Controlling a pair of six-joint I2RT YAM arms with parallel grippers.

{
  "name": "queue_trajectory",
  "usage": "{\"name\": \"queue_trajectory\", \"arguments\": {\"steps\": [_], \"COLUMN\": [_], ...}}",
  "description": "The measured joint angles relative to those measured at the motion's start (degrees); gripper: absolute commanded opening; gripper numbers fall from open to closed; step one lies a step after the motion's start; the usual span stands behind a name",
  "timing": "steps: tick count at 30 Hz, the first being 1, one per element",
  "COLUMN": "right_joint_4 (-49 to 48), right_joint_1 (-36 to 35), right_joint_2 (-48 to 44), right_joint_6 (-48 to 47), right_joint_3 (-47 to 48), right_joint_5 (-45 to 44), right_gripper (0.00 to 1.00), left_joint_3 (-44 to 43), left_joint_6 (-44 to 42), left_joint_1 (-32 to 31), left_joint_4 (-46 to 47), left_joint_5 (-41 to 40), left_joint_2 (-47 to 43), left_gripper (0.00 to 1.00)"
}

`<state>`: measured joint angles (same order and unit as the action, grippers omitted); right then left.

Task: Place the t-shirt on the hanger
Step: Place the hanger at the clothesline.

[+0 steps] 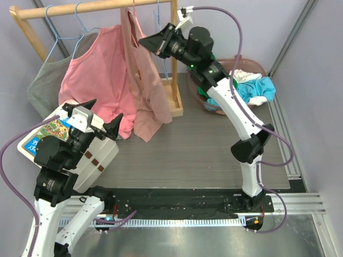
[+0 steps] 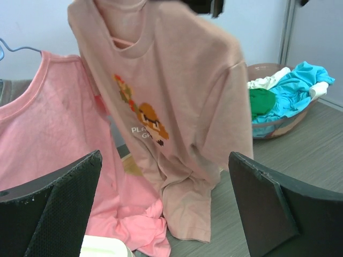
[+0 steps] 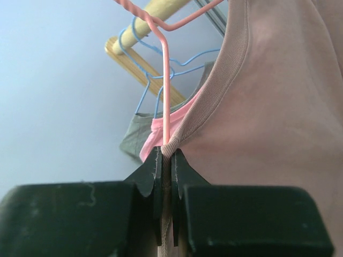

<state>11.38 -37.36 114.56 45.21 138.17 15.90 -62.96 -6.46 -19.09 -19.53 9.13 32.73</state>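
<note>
The dusty mauve t-shirt hangs up by the wooden rail, and its hem reaches the table. Its pixel figure print faces the left wrist camera. My right gripper is raised beside the rail. In the right wrist view it is shut on the ribbed collar, where the thin salmon-pink hanger runs down into the fabric. The hanger's twisted neck rises toward the rail. My left gripper hovers high at the left with its fingers wide apart around nothing, facing the t-shirt.
A coral-pink shirt and a grey shirt hang on light blue hangers from the wooden rack. A basket of clothes stands at the back right. A white box lies under my left arm.
</note>
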Motion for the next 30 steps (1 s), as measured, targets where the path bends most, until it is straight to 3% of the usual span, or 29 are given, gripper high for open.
{"name": "queue_trajectory", "arguments": {"steps": [20, 23, 24, 27, 30], "right_joint_4": [-10.69, -10.91, -10.93, -11.78, -13.57], "right_joint_1": [-8.59, -9.33, -9.46, -9.68, -9.79], "right_joint_2": [15.82, 16.98, 17.09, 17.03, 14.49], "right_joint_6": [-1.66, -2.08, -2.29, -3.3, -5.79], "right_joint_3": [7.89, 7.78, 7.43, 6.47, 2.16], "right_joint_5": [-23.04, -23.61, -23.58, -23.1, -20.81], "right_gripper": [0.01, 0.24, 0.42, 0.74, 0.84], "left_joint_3": [0.11, 0.07, 0.07, 0.07, 0.04], "left_joint_6": [0.55, 0.76, 1.03, 1.62, 2.27], "left_joint_1": [0.0, 0.0, 0.0, 0.0, 0.0], "left_joint_4": [-3.87, -5.7, -6.38, -8.15, -9.46], "left_joint_5": [-3.04, -4.98, -5.88, -8.02, -9.2], "left_joint_2": [-0.94, -0.63, -0.35, 0.52, 1.01], "left_gripper": [1.0, 1.0, 1.0, 1.0, 1.0]}}
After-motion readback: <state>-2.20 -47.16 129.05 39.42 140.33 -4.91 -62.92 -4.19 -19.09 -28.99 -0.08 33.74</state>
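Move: Ahead of the right hand, which holds the t-shirt's collar with the hanger inside, the clothesline spot lies about 7 cm farther out, 8 cm left and 5 cm above. The hanging pink shirt's middle is about 16 cm left, 2 cm ahead and 17 cm below; an empty blue hanger hangs some 7 cm right, 6 cm ahead and 5 cm down. For the open left hand, the spot lies about 26 cm ahead, 4 cm right and 14 cm up. Swinging left about 9 cm towards the hanging pink shirt, the right hand sinks some 7 cm and carries the collar and hanger slightly forward, to set the hook on the clothesline. Its wrist turns clockwise about 15 degrees, and at the end its fingers open wide to release the collar. The empty, open left hand lowers 4–5 cm, drifts left and tips down. ##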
